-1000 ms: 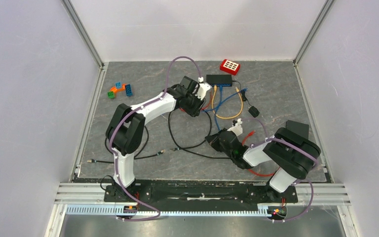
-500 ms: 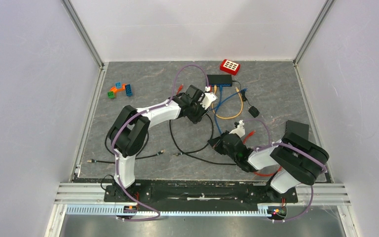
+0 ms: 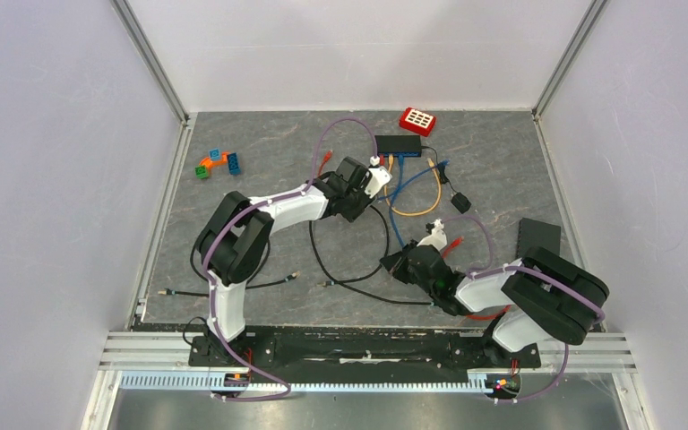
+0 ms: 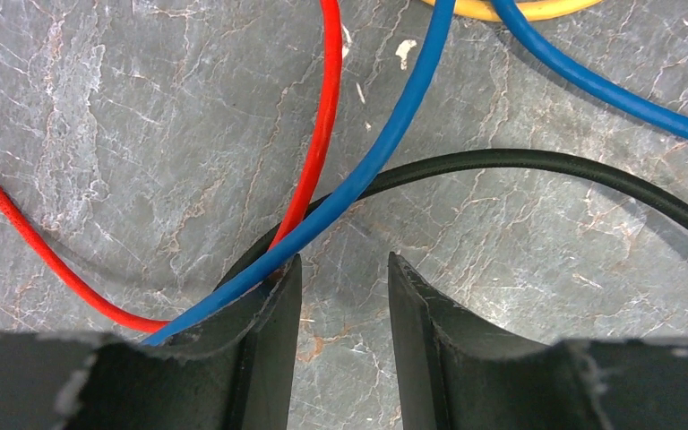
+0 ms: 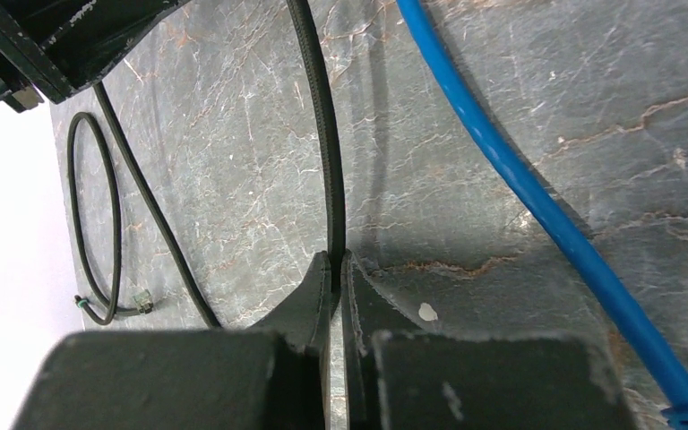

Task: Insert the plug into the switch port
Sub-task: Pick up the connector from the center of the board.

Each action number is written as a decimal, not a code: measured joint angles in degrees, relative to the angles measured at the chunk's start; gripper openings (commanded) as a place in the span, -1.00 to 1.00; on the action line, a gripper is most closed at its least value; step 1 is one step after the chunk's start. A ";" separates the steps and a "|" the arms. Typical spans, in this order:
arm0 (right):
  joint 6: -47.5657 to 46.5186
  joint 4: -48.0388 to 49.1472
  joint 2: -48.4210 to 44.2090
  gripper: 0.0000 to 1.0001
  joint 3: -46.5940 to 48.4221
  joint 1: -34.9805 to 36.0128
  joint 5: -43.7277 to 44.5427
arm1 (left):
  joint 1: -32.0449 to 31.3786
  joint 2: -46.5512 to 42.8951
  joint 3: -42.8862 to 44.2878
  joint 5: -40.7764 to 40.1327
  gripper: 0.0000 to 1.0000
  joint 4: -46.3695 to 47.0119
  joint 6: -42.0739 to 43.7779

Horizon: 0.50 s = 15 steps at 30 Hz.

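The black switch [image 3: 398, 144] lies at the back of the table with a yellow cable [image 3: 412, 212] and a blue cable [image 3: 397, 191] running from its front. My right gripper [image 3: 389, 263] [image 5: 334, 260] is shut on a thin black cable [image 5: 325, 134], low over the table. That cable loops away to the left. A small plug [image 3: 323, 283] [image 5: 141, 305] lies loose on the table. My left gripper [image 3: 361, 199] [image 4: 340, 264] stands open just in front of the switch with only bare table between its fingers. The blue cable [image 4: 385, 143] and a red cable [image 4: 327, 107] pass beside its left finger.
A red block with white squares [image 3: 417, 120] sits behind the switch. A black adapter [image 3: 460, 202] and a black box [image 3: 538, 235] lie at the right. Coloured bricks [image 3: 216, 163] lie at the back left. Another black cable end [image 3: 163, 293] rests near the left edge.
My right arm has drawn back toward the near edge, dragging the black cable and reshaping its loop. My left gripper has lowered a little, staying open.
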 measured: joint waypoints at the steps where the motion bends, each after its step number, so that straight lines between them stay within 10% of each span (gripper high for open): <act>1: -0.13 -0.02 0.00 -1.00 0.00 0.04 0.00 | -0.04 0.00 0.00 -0.17 -0.07 -0.02 0.15; 15: -3.43 0.04 -0.31 -1.00 0.00 0.66 -0.09 | -0.46 -7.13 0.31 4.31 -0.01 -0.04 -0.26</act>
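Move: The black cable the right fingers already pinch has its nearer plug about 13 cm left of that hand and 4 cm back, and its other plug some 9 cm back and 9 cm right; a blue cable's end lies about 4 cm ahead and 3 cm right. The nearer black plug lies roughly 18 cm back from the empty left hand, 6 cm to its left and 3 cm below. A loose red plug is about 10 cm ahead and 6 cm left of the left hand. The black cable stays pinched in the shut right fingers, which hold almost still low over the table. Clear of the red and blue cables crossing beside its fingertips, the left hand lifts roughly 6 cm, drifting about 2 cm right, tilting less than 10 degrees, its fingers staying half open and empty. ##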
